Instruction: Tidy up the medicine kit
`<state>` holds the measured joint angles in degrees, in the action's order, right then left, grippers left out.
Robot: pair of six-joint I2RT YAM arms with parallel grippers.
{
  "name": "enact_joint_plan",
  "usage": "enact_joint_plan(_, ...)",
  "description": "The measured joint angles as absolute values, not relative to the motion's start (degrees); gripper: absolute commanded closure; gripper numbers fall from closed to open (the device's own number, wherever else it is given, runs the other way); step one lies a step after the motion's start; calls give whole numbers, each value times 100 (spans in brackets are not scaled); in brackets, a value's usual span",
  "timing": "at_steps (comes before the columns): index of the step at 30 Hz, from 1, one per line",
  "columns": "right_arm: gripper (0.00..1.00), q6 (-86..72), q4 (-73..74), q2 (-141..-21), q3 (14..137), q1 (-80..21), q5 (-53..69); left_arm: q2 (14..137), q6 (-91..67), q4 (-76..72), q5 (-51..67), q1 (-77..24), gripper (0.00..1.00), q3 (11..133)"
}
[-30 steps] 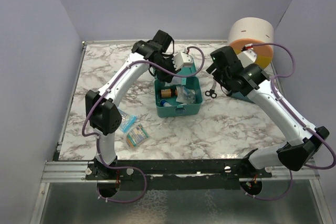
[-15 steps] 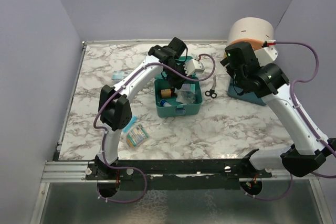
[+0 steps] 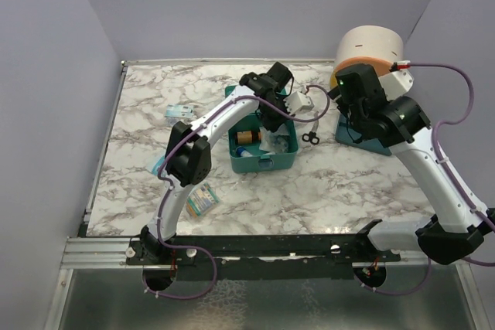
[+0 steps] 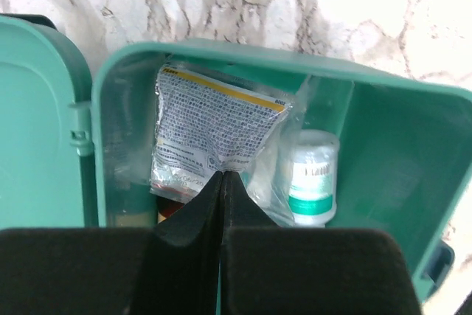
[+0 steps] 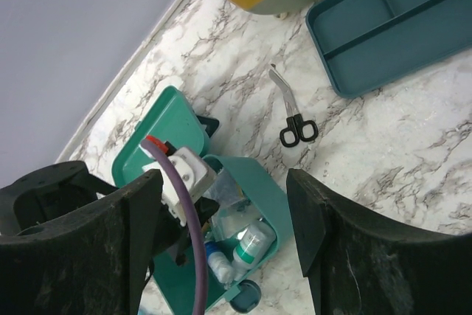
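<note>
The medicine kit [image 3: 263, 161] is a teal box standing open mid-table, its lid [image 4: 37, 123] folded back. Inside lie a white printed packet [image 4: 214, 127], a white bottle with a green label [image 4: 313, 178] and an orange-brown bottle [image 3: 246, 137]. My left gripper [image 4: 221, 176] reaches down into the kit [image 4: 391, 145], shut with the packet's lower edge pinched at its tips. My right gripper [image 5: 225, 182] hovers open and empty to the kit's right, above the table, looking down on the kit [image 5: 262, 178].
Black-handled scissors [image 3: 311, 137] lie just right of the kit. A shallow teal tray [image 3: 363, 143] and a round cream, orange and yellow drawer unit [image 3: 371, 52] stand at the back right. Loose packets [image 3: 201, 201] [image 3: 182, 111] lie on the left of the marble table.
The left arm has swung right, bringing its shut gripper over the kit's inside. The right arm has drawn back toward the drawer unit, still open.
</note>
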<state>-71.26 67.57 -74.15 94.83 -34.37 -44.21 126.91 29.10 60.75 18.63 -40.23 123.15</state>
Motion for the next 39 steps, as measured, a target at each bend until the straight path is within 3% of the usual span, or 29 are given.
enact_joint_plan(1,30,-7126,6764,-7378,9463,-3437,-4421,12781,2877,6075,1802,-4042,99,12411)
enact_joint_plan(3,30,-7120,6775,-7336,9452,-3424,-4421,12910,2825,6051,1688,-4080,86,12564)
enact_joint_plan(6,29,-7067,6772,-7321,9450,-3380,-4421,12969,2759,6049,1573,-4139,54,12696)
enact_joint_plan(8,29,-7022,6768,-7321,9428,-3363,-4418,12967,2720,6047,1557,-4163,42,12733)
enact_joint_plan(14,28,-6910,6748,-7321,9253,-3315,-4364,12787,2624,6047,1551,-4176,36,12512)
enact_joint_plan(17,19,-6831,6663,-7321,9157,-3293,-4294,12438,2491,6075,1461,-4169,36,12263)
enact_joint_plan(18,11,-6766,6613,-7323,9129,-3288,-4263,12283,2397,6060,1415,-4169,35,12191)
enact_joint_plan(19,3,-6705,6560,-7338,9118,-3288,-4233,12095,2261,6027,1337,-4160,27,12101)
enact_joint_plan(23,1,-6143,6180,-7592,9159,-3253,-4053,11214,1772,5789,913,-4032,3,11736)
enact_joint_plan(28,0,-5065,5666,-8637,9677,-3240,-3618,10047,1275,5207,388,-3411,1,11059)
enact_joint_plan(31,0,-4491,5461,-9358,10226,-3238,-3363,9485,816,4873,231,-2394,1,10440)
enact_joint_plan(35,0,-3929,5196,-10084,10895,-3238,-3030,8866,-19,4436,14,-904,1,9072)
enact_joint_plan(39,0,-3632,5098,-10484,11369,-3238,-2862,8383,-875,4445,-215,-626,1,7741)
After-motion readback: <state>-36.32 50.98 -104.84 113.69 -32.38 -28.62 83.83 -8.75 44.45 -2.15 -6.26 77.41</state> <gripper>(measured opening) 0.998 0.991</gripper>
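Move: The left hand has the white packet's near edge in its fingers inside the kit's right part, the packet's middle some 2 cm right, 1 back and 2 below; the brown bottle is about 8 left and 1 back, the blue bag roughly 31 left, 13 back and 7 down. The kit lid lies about 18 cm ahead of the right hand, 28 left and 28 below; the scissors 9 ahead, 9 left, 30 below. Left releases the packet, rises, swings 31 cm left; right, opening wider, goes forward-left, dipping, towards the lid. ##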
